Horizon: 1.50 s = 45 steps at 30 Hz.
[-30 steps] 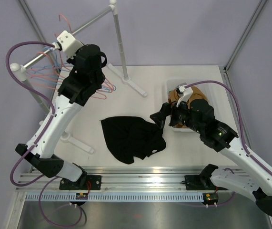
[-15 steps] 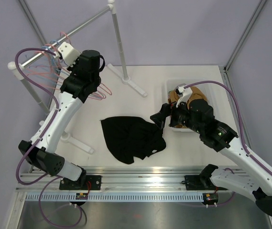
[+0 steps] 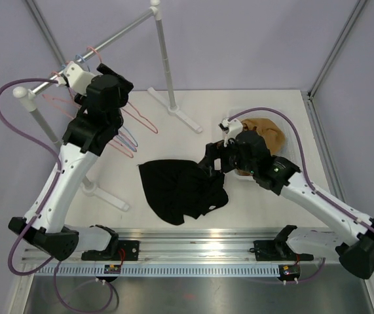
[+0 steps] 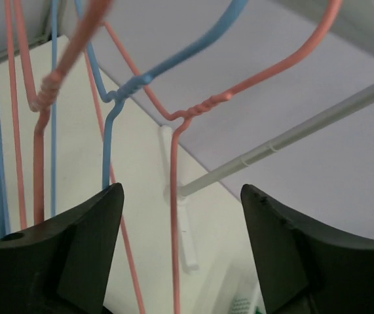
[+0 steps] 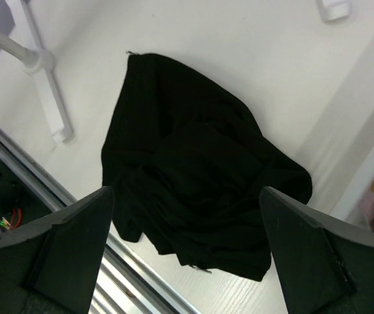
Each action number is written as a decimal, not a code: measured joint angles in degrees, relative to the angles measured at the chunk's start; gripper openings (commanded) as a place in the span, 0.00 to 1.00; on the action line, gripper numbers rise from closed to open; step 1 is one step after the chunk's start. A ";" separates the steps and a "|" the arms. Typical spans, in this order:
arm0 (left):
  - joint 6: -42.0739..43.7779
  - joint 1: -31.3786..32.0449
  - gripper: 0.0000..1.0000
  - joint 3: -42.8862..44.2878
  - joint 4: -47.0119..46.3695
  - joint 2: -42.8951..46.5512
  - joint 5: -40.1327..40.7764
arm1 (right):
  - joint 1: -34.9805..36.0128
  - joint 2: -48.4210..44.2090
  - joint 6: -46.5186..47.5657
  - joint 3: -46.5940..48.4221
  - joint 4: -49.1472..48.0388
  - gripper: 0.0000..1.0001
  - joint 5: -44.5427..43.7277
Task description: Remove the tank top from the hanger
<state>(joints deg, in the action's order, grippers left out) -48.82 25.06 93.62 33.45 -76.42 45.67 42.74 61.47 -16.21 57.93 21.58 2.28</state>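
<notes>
The black tank top lies crumpled on the table, off any hanger. My right gripper hovers open well above it, over its right edge, with nothing between the fingers. My left gripper is raised at the clothes rail, jaws open. A pink wire hanger hangs loose in the gap between them, touched by neither finger. A blue hanger and more pink ones hang beside it. In the top view the pink hanger slants down from the rail.
The rail runs from the left post to an upright pole whose foot rests on the table. Another rack foot lies left of the tank top. A clear bin at right holds a tan garment.
My left gripper has opened from shut and has come down a little; the hangers have shifted. My right gripper has come down a little toward the tank top.
</notes>
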 measured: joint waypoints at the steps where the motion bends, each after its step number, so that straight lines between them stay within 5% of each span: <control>1: 0.15 0.00 0.83 -0.04 -0.15 1.49 -1.22 | 0.00 2.08 0.15 0.00 -0.24 0.99 0.37; 7: 1.60 -0.02 0.99 -3.65 -2.14 12.39 -10.58 | 2.08 16.06 1.57 0.04 -2.03 0.99 2.14; 18: 8.28 -0.07 0.99 -15.15 -2.21 29.07 -36.94 | 11.91 35.67 3.21 2.27 -7.34 0.99 -5.27; 21: 10.03 -0.04 0.99 -18.86 0.81 34.10 -39.71 | 13.03 40.19 3.19 3.85 -7.80 0.85 -7.69; 22: 10.56 -0.04 0.99 -19.98 1.79 36.24 -39.80 | 13.09 41.18 3.23 4.13 -8.00 0.66 -8.02; 25: 12.35 -0.07 0.99 -21.38 6.27 42.58 -39.43 | 13.42 44.00 3.19 5.22 -8.31 0.41 -10.21; 26: 13.05 -0.04 0.99 -21.38 7.67 44.81 -39.21 | 13.53 44.26 3.19 5.70 -8.48 0.23 -10.56; 29: 16.02 -0.07 0.99 -22.10 9.92 51.19 -38.45 | 14.08 44.04 3.41 5.84 -9.27 0.00 -11.69; 37: 24.48 -0.07 0.99 -38.25 9.55 67.41 -40.61 | 14.36 31.28 4.11 7.89 -2.64 0.00 -18.12; 45: 27.06 -0.07 0.99 -50.10 5.75 75.52 -45.99 | 12.33 22.38 7.43 28.06 9.38 0.00 -31.80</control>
<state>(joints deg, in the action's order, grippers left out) -21.76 24.99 43.53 39.20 -0.91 -0.32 55.07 83.85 -8.78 86.00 30.96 -29.52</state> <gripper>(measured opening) 0.987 0.082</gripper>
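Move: The black tank top lies crumpled on the table, its middle about 9 cm to the right hand's left, level with it fore and aft, and some 23 cm below. From this hand, the laundry basket is about 16 cm ahead and 18 cm to the right, the rack's far foot about 27 cm ahead and 13 cm left. From the left hand, the tank top is roughly 14 cm back, 19 cm right and 40 cm below; the empty hangers hang about 6 cm left, 2 cm ahead and slightly lower. The open right hand sinks about 23 cm while sliding left onto the middle of the black tank top, its fingers tipping some 30 degrees more steeply down, pinches the cloth there, then lifts it quickly by nearly 30 cm, drifting forward and to the right. Meanwhile the left hand opens the rest of the way and backs out from the empty hangers towards its base, rising a little before sinking to below its starting height and turning clockwise. ##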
